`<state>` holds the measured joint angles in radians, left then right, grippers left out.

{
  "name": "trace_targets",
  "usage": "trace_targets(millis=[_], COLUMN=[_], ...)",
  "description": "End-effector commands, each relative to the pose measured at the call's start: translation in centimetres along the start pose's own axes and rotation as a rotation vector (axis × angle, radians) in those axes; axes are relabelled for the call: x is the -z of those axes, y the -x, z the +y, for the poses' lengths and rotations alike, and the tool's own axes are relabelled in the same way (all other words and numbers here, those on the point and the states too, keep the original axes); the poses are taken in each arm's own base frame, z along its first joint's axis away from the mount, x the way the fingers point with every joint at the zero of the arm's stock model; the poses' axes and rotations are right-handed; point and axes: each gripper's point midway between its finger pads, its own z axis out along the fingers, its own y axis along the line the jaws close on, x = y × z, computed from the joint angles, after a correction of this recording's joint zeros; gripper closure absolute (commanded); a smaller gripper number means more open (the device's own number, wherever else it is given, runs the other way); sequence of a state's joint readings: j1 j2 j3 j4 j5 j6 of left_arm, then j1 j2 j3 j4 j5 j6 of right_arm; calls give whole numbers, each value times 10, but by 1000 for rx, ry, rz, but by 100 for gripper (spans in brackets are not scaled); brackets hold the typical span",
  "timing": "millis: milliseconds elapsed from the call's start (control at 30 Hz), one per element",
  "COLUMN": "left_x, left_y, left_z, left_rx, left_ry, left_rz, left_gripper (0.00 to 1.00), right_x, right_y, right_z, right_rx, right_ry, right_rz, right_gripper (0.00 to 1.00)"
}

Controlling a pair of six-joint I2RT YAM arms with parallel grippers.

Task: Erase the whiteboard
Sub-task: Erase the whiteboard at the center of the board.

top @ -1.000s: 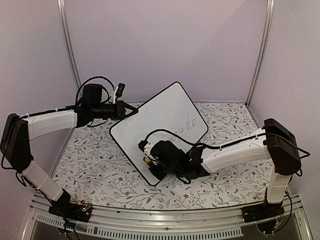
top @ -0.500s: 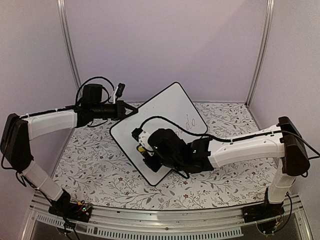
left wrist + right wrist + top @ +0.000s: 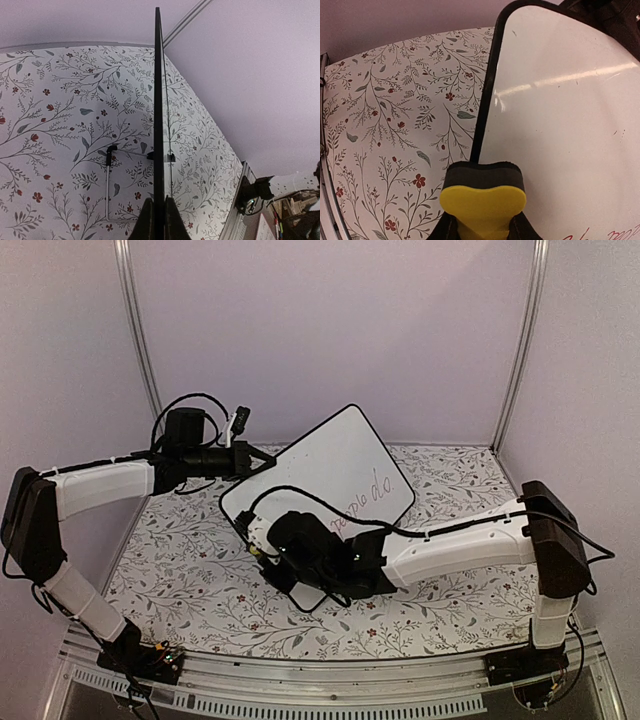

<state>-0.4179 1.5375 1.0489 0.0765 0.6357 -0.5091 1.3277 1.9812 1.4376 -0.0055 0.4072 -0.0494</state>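
Note:
The whiteboard (image 3: 330, 462) stands tilted on the flowered table, with red handwriting (image 3: 372, 492) on its right half. My left gripper (image 3: 262, 462) is shut on its upper left edge. The left wrist view shows the whiteboard (image 3: 158, 90) edge-on, pinched between the jaws of the left gripper (image 3: 159, 201). My right gripper (image 3: 263, 552) is shut on a yellow eraser (image 3: 484, 197) with a dark felt face. That felt face rests at the lower left rim of the whiteboard (image 3: 560, 115), half over the black frame. A trace of red writing (image 3: 602, 235) shows at the bottom right of that view.
A flowered cloth (image 3: 190, 560) covers the table. A thin wire stand leg (image 3: 108, 175) juts from the board's back onto the cloth. Pale walls and metal posts (image 3: 138, 330) close in the sides and back. An aluminium rail (image 3: 330, 680) runs along the near edge.
My right arm has swept the eraser leftward along the board's lower part to its left rim. The left gripper and the board have stayed put.

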Motion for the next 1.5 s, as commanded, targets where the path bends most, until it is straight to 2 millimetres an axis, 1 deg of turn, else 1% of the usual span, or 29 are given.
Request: trace_targets(millis=[0, 200, 300, 400, 433, 467, 667, 833, 933, 1067, 1100, 1200, 1300, 1400, 1467], left_x=[2, 2, 3, 3, 3, 3, 3, 3, 2, 1, 1, 1, 2, 1, 2], left_y=[9, 9, 9, 9, 9, 9, 8, 8, 7, 8, 8, 8, 8, 7, 8], left_z=[-20, -21, -22, -21, -22, -21, -22, -22, -21, -21, -21, -21, -21, -21, -21], left_rx=[-63, -66, -65, -65, -65, -65, -66, -67, -66, -65, -64, -65, -65, -66, -66], left_ry=[-60, -60, -61, -61, -63, -62, -61, -60, -60, -61, -60, -60, -60, -60, -60], left_rz=[-23, -24, -25, -26, -25, -24, -24, -25, -22, -21, -21, -22, -22, -21, -23], left_gripper=[100, 100, 100, 100, 100, 100, 100, 100, 100, 100, 100, 100, 100, 100, 100], right_x=[-7, -12, -10, -6, -4, -3, 7, 20, 32, 49, 53, 56, 53, 39, 26], right_y=[-2, -29, -45, -58, -70, -75, -97, -100, -88, -57, -47, -25, -7, 3, 13], right_z=[8, 13, 13, 10, 8, 7, 1, -12, -24, -43, -49, -66, -79, -86, -88], right_rx=[-10, -14, -4, -39, -29, -32, -41, -34, -29, -29, -33, -48, -54, -48, -56], right_ry=[16, 30, 25, 9, 2, -2, -24, -67, -103, -154, -166, -202, -224, -220, -209], right_rz=[-8, 53, 84, 108, 142, 154, 205, 219, 194, 126, 101, 49, 2, -14, -38], right_gripper=[100, 100, 100, 100, 100, 100, 100, 100, 100, 100, 100, 100, 100, 100, 100])
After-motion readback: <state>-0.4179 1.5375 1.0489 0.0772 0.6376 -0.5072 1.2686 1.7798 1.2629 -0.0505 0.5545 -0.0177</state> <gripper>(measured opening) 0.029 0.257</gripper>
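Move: The right hand holds the eraser at the whiteboard's left edge. From it, the red "people do." lies about 19 cm right, 12 cm ahead and some 3 cm lower; the board's middle is about 12 cm right, 10 cm ahead and nearly level. The board's lowest corner sits roughly 8 cm right, 7 cm back and 13 cm below. From the left hand, the writing is some 17 cm right, 5 cm back and 10 cm lower. Down and to the right first, the right hand sweeps the held eraser some 8 cm lower along the whiteboard's left part, then swings back up about 11 cm and forward, ending nearer the red writing. Its wrist turns about 10 degrees clockwise overall and its grip stays shut on the eraser, while the left hand keeps pinching the board's top edge, holding still. ##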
